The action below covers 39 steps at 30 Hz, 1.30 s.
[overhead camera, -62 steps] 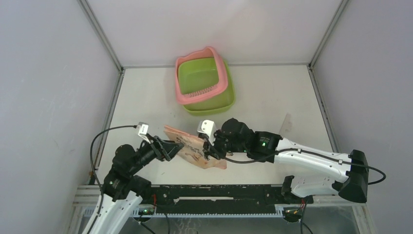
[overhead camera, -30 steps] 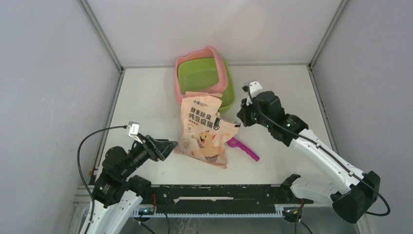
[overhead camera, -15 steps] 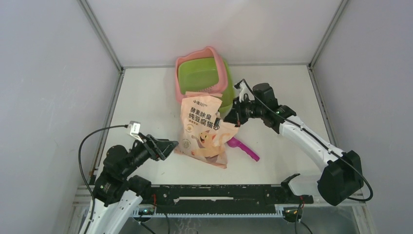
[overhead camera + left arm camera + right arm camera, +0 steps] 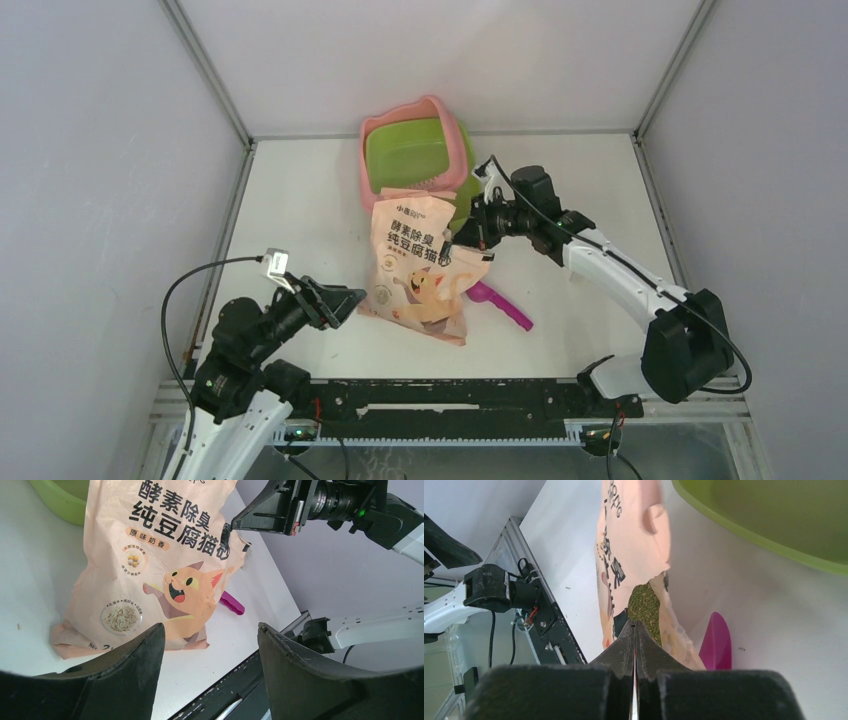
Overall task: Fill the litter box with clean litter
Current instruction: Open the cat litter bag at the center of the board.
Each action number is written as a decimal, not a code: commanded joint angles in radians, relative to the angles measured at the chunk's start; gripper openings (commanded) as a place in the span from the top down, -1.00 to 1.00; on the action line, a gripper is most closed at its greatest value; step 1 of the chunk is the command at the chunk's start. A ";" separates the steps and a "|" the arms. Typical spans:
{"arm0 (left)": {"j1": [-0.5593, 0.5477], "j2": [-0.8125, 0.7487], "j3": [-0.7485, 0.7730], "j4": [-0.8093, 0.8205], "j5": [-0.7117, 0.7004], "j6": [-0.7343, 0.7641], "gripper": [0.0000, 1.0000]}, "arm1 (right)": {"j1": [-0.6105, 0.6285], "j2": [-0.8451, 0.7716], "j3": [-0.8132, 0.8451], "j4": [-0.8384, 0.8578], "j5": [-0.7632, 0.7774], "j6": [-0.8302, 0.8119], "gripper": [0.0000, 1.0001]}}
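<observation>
The litter box (image 4: pixel 440 108), pink-rimmed with a lime-green basin (image 4: pixel 774 520), stands at the back centre. A peach-pink printed bag (image 4: pixel 415 270) leans with its top against the box's front edge. Its right corner is torn open, and greenish-brown litter (image 4: pixel 644 607) shows inside. My right gripper (image 4: pixel 448 247) is shut, its tips (image 4: pixel 633 624) right at that torn opening. My left gripper (image 4: pixel 345 300) hangs open just left of the bag's bottom, with nothing between its fingers (image 4: pixel 210 630).
A magenta scoop (image 4: pixel 505 308) lies on the table to the right of the bag, partly under it. A few stray specks (image 4: pixel 19 626) dot the table near the bag's base. The black front rail (image 4: pixel 450 395) runs along the near edge.
The bag went from lying by the front edge in the right gripper to leaning on the box. Over the last second the shut right gripper swung left to the torn corner.
</observation>
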<state>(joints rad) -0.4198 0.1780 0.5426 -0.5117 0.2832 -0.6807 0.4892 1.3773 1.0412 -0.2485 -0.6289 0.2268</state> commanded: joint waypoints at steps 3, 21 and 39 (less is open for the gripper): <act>-0.004 0.007 0.029 0.022 0.007 0.021 -0.44 | -0.009 0.011 0.043 0.086 0.023 0.011 1.00; -0.004 0.011 0.030 0.022 0.008 0.024 -0.41 | 0.012 0.081 0.043 0.087 -0.066 -0.003 1.00; -0.004 0.021 0.034 0.032 0.017 0.023 -0.41 | 0.267 0.046 0.049 -0.139 0.040 -0.179 0.91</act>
<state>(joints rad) -0.4198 0.1852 0.5426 -0.5117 0.2867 -0.6800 0.6559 1.4631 1.0554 -0.3126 -0.6849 0.1295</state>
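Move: The right hand, shut at the cat litter bag's torn right edge, has the bag's middle about 8 cm to its left, 4 cm back and some 8 cm lower. From this hand the purple scoop lies roughly 11 cm back, 10 cm to the right and 18 cm down, and the litter box about 22 cm ahead, 9 cm to the left and 15 cm lower. From the idle left hand the bag's middle is about 9 cm ahead, 13 cm to the right and 12 cm below. With the torn edge of the bag still pinched, the right hand first eases forward about 1.5 cm, then turns around and pulls back some 7 cm, drifting about 4 cm left and 3 cm down, in across the bag's open side towards its middle. On the way back, quickening towards the end, the wrist swings roughly 15 degrees counter-clockwise and the fingers stay all but shut on the film. ##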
